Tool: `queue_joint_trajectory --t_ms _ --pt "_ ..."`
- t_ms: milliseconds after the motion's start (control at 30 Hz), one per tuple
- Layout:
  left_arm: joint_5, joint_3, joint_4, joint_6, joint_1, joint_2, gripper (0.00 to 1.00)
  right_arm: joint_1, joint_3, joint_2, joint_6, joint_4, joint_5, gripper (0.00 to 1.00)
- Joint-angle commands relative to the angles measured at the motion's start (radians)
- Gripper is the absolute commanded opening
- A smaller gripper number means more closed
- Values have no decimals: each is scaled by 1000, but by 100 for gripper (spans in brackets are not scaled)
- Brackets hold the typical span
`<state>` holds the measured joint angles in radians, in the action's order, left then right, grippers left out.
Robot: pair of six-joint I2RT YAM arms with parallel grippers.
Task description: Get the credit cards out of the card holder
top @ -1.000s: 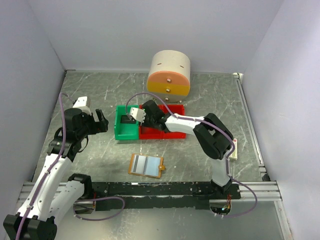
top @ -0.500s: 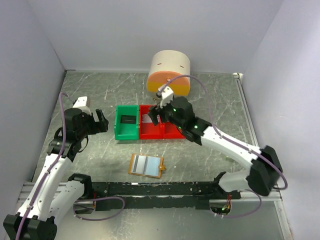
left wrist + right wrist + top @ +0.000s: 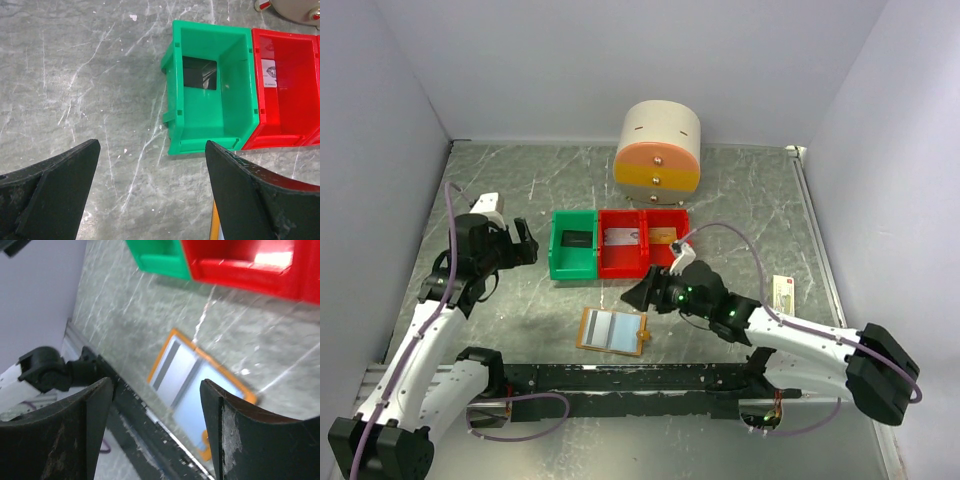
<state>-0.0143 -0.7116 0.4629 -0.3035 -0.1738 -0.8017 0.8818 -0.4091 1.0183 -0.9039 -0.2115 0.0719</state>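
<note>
The card holder (image 3: 613, 331) lies open near the table's front edge, orange-rimmed with pale blue pockets (image 3: 200, 385) and a grey stripe down its left half. My right gripper (image 3: 632, 297) hovers just right of and above it, open and empty (image 3: 156, 385). A dark card (image 3: 577, 239) lies in the green bin (image 3: 240, 90), a pale printed card (image 3: 623, 236) in the middle red bin (image 3: 300, 135), and a gold-orange card (image 3: 663, 236) in the right red bin. My left gripper (image 3: 527, 245) is open and empty (image 3: 152, 147), left of the green bin.
A round cream and orange drawer unit (image 3: 658, 150) stands behind the bins. A small white box (image 3: 783, 293) lies at the right. The black rail (image 3: 650, 378) runs along the near edge, close to the holder. White walls enclose the table.
My right arm swung up and away from the middle red bin, toward the card holder, its jaws opening wider. The left arm stayed put.
</note>
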Motion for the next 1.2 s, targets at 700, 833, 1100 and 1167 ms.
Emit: queue_joint_trajectory --t_ms 700,833,1100,1167 --pt "430 150 -93 -342 -324 -263 72 207 -45 412 -188 -42 -12 47" --pt "402 237 -124 -386 -371 -248 66 195 -82 478 -185 50 -45 42" --pt "404 277 -157 -418 -457 -247 51 125 -70 487 -141 84 -57 35" --pt "409 286 -174 -426 -473 -248 47 112 -85 482 -122 101 -50 35"
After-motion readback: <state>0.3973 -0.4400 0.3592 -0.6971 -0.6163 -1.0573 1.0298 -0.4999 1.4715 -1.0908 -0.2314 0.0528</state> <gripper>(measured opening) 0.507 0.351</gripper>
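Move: The card holder lies open on the table, its middle about 17 cm back and 19 cm right of my left hand, some 16 cm below. From my right hand it is about 7 cm back, 6 cm left and 11 cm down. The green bin is roughly 3 cm ahead and 10 cm right of my left hand. The middle red bin stands about 13 cm ahead and 4 cm left of my right hand. I bring both hands to the card holder. My left swings right, back and down, about 15 cm right, to just above the left half with its striped card, tipping steeply downward, turning some 25 degrees clockwise and half closing. My right goes back and left, then sinks about 10 cm onto the blue right half, narrowing its fingers and easing forward slightly at the end. ##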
